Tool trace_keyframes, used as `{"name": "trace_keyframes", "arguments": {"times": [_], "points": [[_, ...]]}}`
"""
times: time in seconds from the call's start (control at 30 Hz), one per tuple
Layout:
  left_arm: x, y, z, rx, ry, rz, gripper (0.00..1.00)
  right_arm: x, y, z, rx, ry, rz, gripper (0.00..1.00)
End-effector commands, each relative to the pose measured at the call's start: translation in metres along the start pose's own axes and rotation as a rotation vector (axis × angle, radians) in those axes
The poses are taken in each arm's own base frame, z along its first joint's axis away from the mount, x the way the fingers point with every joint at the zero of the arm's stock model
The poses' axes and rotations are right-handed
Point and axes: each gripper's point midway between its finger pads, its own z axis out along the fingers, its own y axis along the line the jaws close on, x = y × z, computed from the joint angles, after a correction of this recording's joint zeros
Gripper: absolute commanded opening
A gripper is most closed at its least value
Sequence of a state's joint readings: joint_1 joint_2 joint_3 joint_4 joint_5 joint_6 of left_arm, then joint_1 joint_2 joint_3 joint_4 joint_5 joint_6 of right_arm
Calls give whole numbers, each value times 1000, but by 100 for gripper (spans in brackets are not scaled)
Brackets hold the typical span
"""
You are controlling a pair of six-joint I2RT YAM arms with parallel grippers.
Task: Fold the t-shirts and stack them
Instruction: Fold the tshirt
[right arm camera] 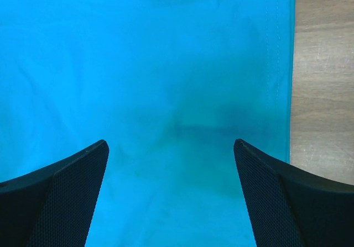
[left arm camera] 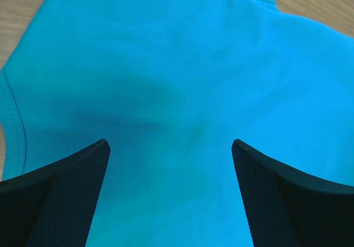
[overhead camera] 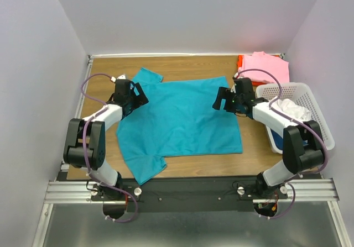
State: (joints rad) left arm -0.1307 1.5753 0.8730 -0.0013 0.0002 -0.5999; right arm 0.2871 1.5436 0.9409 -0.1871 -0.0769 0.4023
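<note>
A teal t-shirt [overhead camera: 185, 120] lies spread flat on the wooden table [overhead camera: 188, 67], its collar end to the left and its hem to the right. My left gripper [overhead camera: 135, 96] hovers open over the shoulder area by the upper sleeve [overhead camera: 148, 75]. In the left wrist view the teal cloth [left arm camera: 177, 64] fills the space between the wide-apart fingers [left arm camera: 72, 192]. My right gripper [overhead camera: 225, 100] hangs open above the shirt's upper right part near the hem. The right wrist view shows the hem edge [right arm camera: 282, 64] and bare wood [right arm camera: 323, 81] beside it. Nothing is held.
A folded pink t-shirt [overhead camera: 266, 67] lies on an orange-red one [overhead camera: 241, 61] at the back right corner. A white lattice basket [overhead camera: 307, 100] at the right holds white cloth [overhead camera: 290, 109] and something dark blue [overhead camera: 278, 139]. Grey walls enclose the table.
</note>
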Motion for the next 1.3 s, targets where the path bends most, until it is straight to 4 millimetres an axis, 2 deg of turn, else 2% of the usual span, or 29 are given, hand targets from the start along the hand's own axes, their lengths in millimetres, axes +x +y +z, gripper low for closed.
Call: {"name": "trace_keyframes", "arguments": {"times": [0.0, 0.1, 0.13, 0.2, 0.23, 0.43, 0.47, 0.53, 0.7, 0.77, 0.83, 0.9, 0.97, 1.0, 1.17, 1.23, 1.27], "points": [[9, 3, 20, -16, 45, -8, 98, 7, -1, 14, -3, 15, -1, 100], [12, 14, 38, -84, 69, -9, 98, 9, -6, 24, 25, 25, 13, 100], [5, 10, 43, -82, 63, -11, 98, 10, -8, 28, 35, 29, 16, 100], [16, 15, 58, -102, 112, -12, 98, 5, -11, 33, 61, 19, 25, 100], [14, 17, 61, -125, 117, -15, 98, 9, -15, 40, 75, 32, 27, 100], [0, 13, 79, -143, 119, -4, 98, -1, -23, 63, 133, 30, 29, 100], [-10, 7, 82, -137, 103, -3, 98, 3, -28, 69, 151, 42, 33, 100], [-6, 10, 89, -154, 126, 2, 98, -6, -29, 76, 163, 28, 35, 100], [-21, 0, 104, -141, 117, 7, 98, -11, -35, 96, 176, 42, 34, 100], [-28, -4, 113, -142, 117, 8, 98, -23, -35, 102, 173, 23, 43, 100], [-32, -5, 116, -149, 116, 12, 98, -23, -39, 109, 177, 31, 45, 100], [-38, -9, 122, -139, 115, 11, 98, -36, -40, 112, 176, 9, 47, 100], [-44, -14, 128, -127, 110, 11, 98, -40, -42, 116, 180, 4, 43, 100], [-46, -15, 128, -126, 107, 10, 98, -49, -42, 117, 177, -10, 36, 100], [-64, -26, 120, -106, 71, 9, 98, -66, -36, 117, 146, -36, 15, 100], [-82, -36, 104, -88, 33, 14, 98, -79, -26, 106, 114, -65, 1, 100], [-95, -43, 90, -72, 2, 15, 98, -84, -23, 102, 107, -77, 0, 100]]}}
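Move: The t-shirt lies spread beneath both open hands. Its middle is about 11 cm back and 18 cm right of the left hand, 5 cm below it, and about 9 cm back and 17 cm left of the right hand, 6 cm below. The far sleeve is some 18 cm straight ahead of the left hand. The folded stack lies roughly 24 cm ahead and 26 cm right of the right hand, and the basket 8 cm back and 35 cm right. Down first, then forward with both hands: the left sinks about 3.5 cm and the right 5 cm until their wide-open fingertips bear on the t-shirt. Both then slide nearly level away from the base, each ending some 13 cm farther forward, pushing the cloth along the table towards the back wall. The fingers never close, and both come to a stop at the end. ##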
